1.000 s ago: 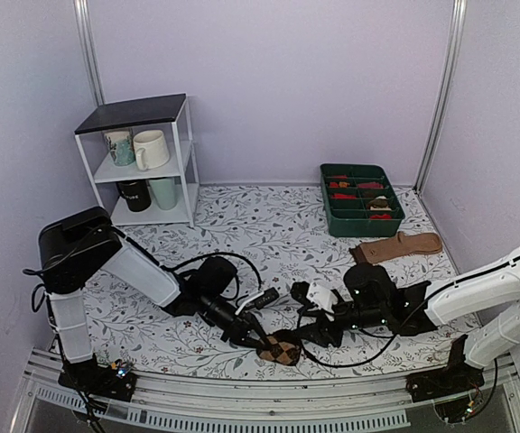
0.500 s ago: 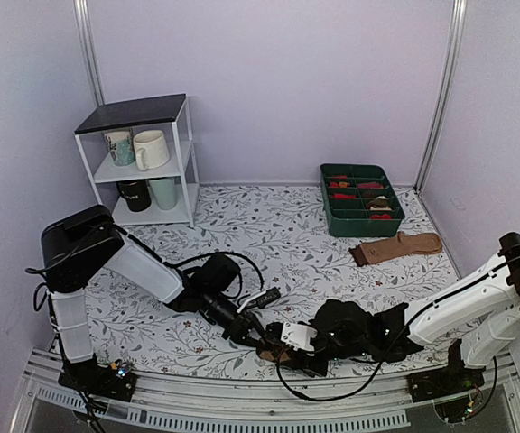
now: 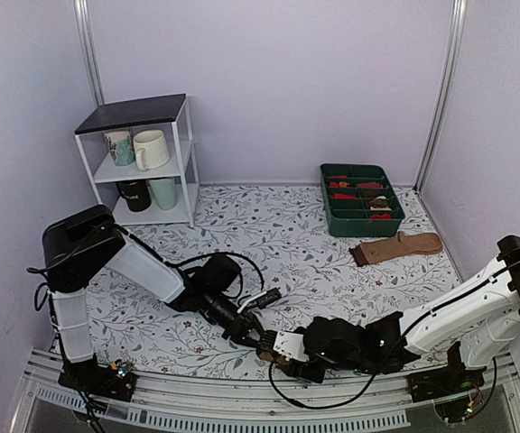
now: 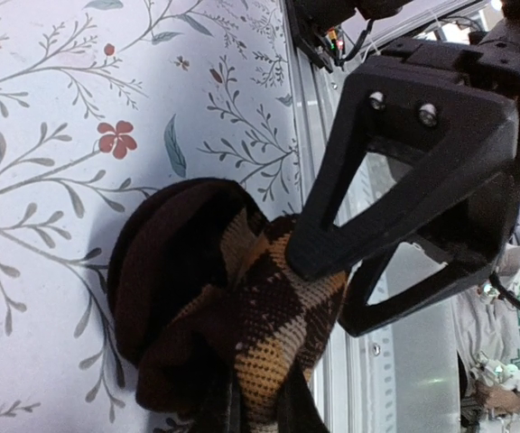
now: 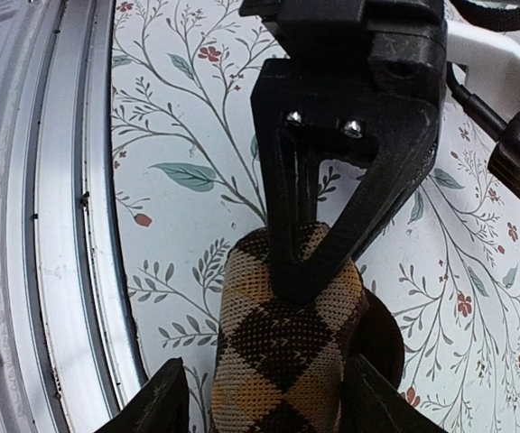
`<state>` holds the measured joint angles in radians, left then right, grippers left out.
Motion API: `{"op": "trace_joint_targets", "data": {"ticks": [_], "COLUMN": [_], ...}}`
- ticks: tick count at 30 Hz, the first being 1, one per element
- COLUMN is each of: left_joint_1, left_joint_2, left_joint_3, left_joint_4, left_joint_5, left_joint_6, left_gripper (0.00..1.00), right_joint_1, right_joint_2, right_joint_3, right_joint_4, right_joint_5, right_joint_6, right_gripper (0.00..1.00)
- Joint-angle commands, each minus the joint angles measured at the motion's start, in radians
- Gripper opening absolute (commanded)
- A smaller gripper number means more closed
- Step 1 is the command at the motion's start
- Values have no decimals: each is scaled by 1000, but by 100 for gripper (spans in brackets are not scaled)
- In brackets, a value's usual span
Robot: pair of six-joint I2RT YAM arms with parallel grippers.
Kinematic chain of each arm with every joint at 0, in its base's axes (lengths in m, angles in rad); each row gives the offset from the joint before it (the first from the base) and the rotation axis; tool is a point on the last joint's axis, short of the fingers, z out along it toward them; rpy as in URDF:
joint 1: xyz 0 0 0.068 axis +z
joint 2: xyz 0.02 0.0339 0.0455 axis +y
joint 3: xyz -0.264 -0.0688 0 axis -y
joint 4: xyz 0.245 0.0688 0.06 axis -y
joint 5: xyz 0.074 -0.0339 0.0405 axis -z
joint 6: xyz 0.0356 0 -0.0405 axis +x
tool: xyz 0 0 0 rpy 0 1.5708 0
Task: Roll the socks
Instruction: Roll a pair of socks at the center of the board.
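Observation:
The socks (image 5: 283,356) are a compact brown and tan argyle bundle lying on the floral tabletop by the near rail, also in the left wrist view (image 4: 242,316) and from above (image 3: 267,350). My left gripper (image 4: 260,410) is shut on the bundle's end; the right wrist camera sees its black fingers (image 5: 307,266) pinched into the knit. My right gripper (image 5: 273,401) is open and straddles the other end. A strip of table shows between one finger and the fabric; the other finger is close against it. From above, both grippers (image 3: 258,339) (image 3: 289,352) meet at the bundle.
A metal rail (image 3: 242,410) runs along the near table edge just beside the bundle. A plain tan sock (image 3: 395,246) lies at the right. Behind it stands a green tray (image 3: 334,219) with small red bundles. A white shelf (image 3: 190,153) with mugs stands back left.
My right arm has swung left and down toward the near edge, and its gripper now sits around the bundle. The left gripper has kept its hold, barely moving.

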<state>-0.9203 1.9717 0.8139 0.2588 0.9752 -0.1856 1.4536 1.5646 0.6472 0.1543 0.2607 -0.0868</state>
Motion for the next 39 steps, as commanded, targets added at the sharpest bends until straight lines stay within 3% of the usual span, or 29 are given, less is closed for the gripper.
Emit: {"op": "trace_joint_targets", "data": {"ticks": [1,9,18,22,27,33,39], "left_joint_1": [-3,-3,-2,-2,-2,-2,-2], "left_joint_2": [76,82,83,84,81,85,73], "left_joint_3": [-50,-51,-51,-50,-56,-53,-57], "left_joint_4": [-206,-189,-191,-191,-186,-187,-185], "left_joint_5": [-104,-103,-100,-96,-98,-96,-104], "left_joint_6": [6,3,9,10,10,17,14], "left_gripper": [0,0,0,0,0,0,0], "right_joint_1": [22,28,37,11,-182,-318,-334], "right_joint_2": [-28,-5,-81,-162,-252,-137,-26], "right_joint_3": [27,33,79,91,54,85,91], "right_joint_4": [-67,-58,-123,-175,-250,-302,-268], "right_joint_5": [59,30,175,97,-110,-332,-464], "right_joint_6": [23,48,37,74,357,444,453], "right_gripper": [56,54,56,57,56,56,54]}}
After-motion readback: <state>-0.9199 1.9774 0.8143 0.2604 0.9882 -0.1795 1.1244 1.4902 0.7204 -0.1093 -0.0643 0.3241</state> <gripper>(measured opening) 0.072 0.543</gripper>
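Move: The rolled sock sits at the right fingers, which straddle it: its middle is roughly 2 cm to this hand's left, 1 cm ahead and 1 cm below. From the left fingers, already pinching its inner end, the middle lies some 3 cm to the right and 2 cm back. From the right hand, the metal rail is about 5 cm straight back, and the tan sock is some 32 cm ahead and 30 cm right. The sock roll stays pinched in the still left fingers while the right hand, after lingering on it, lifts off and swings up about 7 cm, forward and somewhat right. It then sinks almost to its starting height beyond the roll's forward-right side, easing back slightly, with the wrist tipping and turning clockwise some 25 degrees and the fingers staying half open. ##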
